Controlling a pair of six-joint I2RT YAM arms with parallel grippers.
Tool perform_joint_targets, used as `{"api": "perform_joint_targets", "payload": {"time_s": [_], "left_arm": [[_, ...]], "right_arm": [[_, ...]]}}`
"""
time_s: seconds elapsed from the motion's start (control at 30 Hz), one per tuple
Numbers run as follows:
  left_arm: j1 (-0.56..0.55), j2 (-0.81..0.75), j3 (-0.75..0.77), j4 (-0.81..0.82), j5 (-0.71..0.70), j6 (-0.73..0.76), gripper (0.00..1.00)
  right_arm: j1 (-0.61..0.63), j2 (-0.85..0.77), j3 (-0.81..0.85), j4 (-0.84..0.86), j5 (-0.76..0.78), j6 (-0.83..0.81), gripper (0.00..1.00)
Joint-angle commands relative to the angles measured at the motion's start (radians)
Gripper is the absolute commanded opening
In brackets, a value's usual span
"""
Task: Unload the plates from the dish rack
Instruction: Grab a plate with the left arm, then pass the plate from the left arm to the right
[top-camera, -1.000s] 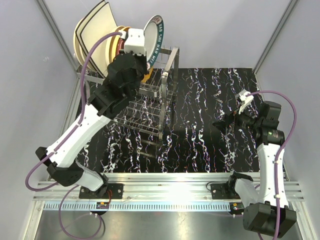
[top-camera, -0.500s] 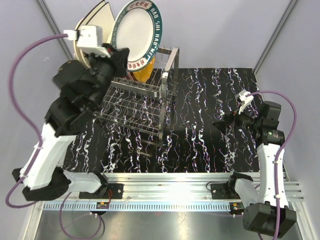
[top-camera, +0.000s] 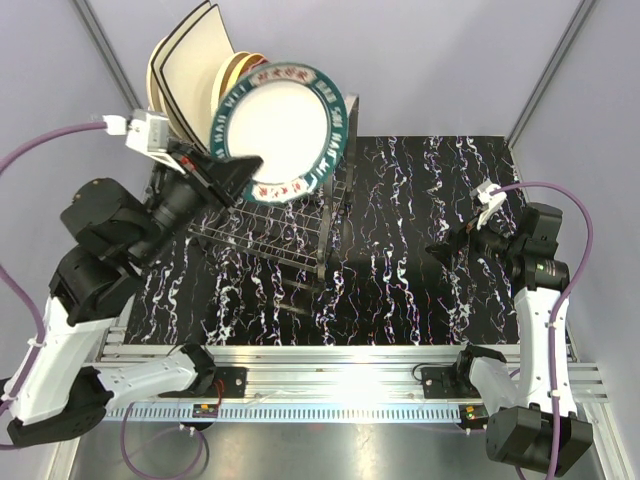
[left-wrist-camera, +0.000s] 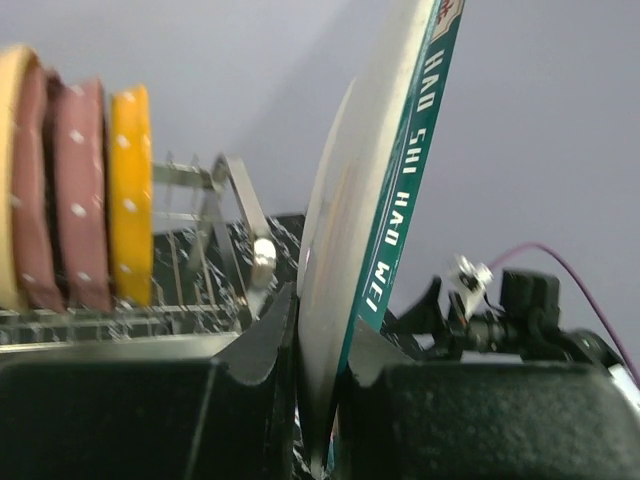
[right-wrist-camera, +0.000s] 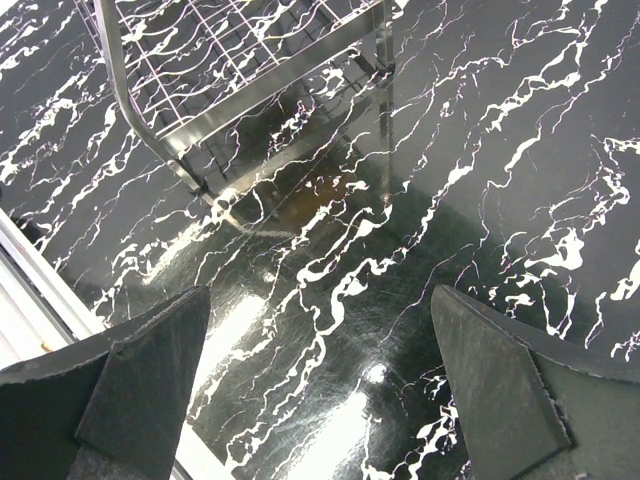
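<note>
A white plate with a dark green patterned rim (top-camera: 282, 128) hangs in the air over the dish rack (top-camera: 285, 222), its face turned up toward the top camera. My left gripper (top-camera: 238, 172) is shut on its lower left rim. In the left wrist view this plate (left-wrist-camera: 372, 210) stands edge-on between the two fingers, pinched at my left gripper (left-wrist-camera: 320, 335). Cream square plates (top-camera: 188, 68) and round cream plates (top-camera: 232, 74) still stand at the rack's far end. Maroon dotted plates (left-wrist-camera: 72, 190) and an orange plate (left-wrist-camera: 132, 190) stand upright in the rack. My right gripper (top-camera: 446, 247) is open and holds nothing.
Black marbled table top (top-camera: 400, 270) spreads between the rack and the right arm. In the right wrist view my right gripper (right-wrist-camera: 320, 370) hovers over this bare surface, with the rack's near corner (right-wrist-camera: 250, 75) at the upper left. Grey walls close in the back and sides.
The left arm has pulled the green-rimmed plate up out of the rack, swung back to the left and tilted the plate face-up. The right arm has stayed still.
</note>
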Motion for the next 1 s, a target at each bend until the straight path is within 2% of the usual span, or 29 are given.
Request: {"api": "perform_joint_targets", "payload": {"time_s": [0.0,0.2,0.4,0.6,0.97], "left_arm": [[-0.004,-0.037,-0.057,0.060,0.207,-0.107,0.00],[-0.003,-0.103,-0.159,0.073,0.368,-0.167,0.00],[-0.004,-0.161,-0.291,0.106,0.447,-0.230,0.00],[-0.004,-0.192,-0.427,0.160,0.543,-0.255,0.00],[-0.004,-0.267,-0.715,0.267,0.609,-0.284,0.00]], "right_arm": [[0.003,-0.024,0.005,-0.006,-0.010,-0.038,1.00],[0.003,-0.040,0.037,-0.067,-0.004,-0.078,1.00],[0.003,-0.064,0.080,-0.178,0.024,-0.126,1.00],[0.003,-0.066,0.164,-0.288,0.073,-0.107,1.00],[0.003,-0.073,0.217,-0.365,0.071,-0.081,1.00]]}}
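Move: The green-rimmed plate is already in the left gripper. The open table it is carried towards lies about 27 cm right of that gripper, 9 cm ahead and 52 cm below; from the right gripper this spot is some 9 cm left, 4 cm ahead and 24 cm down. From the left gripper, the yellow plate stands about 24 cm ahead, 3 cm right and 8 cm lower; the rack's near right post is 11 cm right, 2 cm ahead, 25 cm lower; the right gripper waits 36 cm right, 6 cm ahead, 31 cm lower. Bring the left gripper down about 20 cm, drawing it back and to the right some 7 cm each way, away from the yellow plate and towards the open table. Keep the plate's rim pinched while you swing the wrist about 30 degrees clockwise and tip it down. Meanwhile ease the right gripper back some 4 cm and slightly up, wide open and empty. ##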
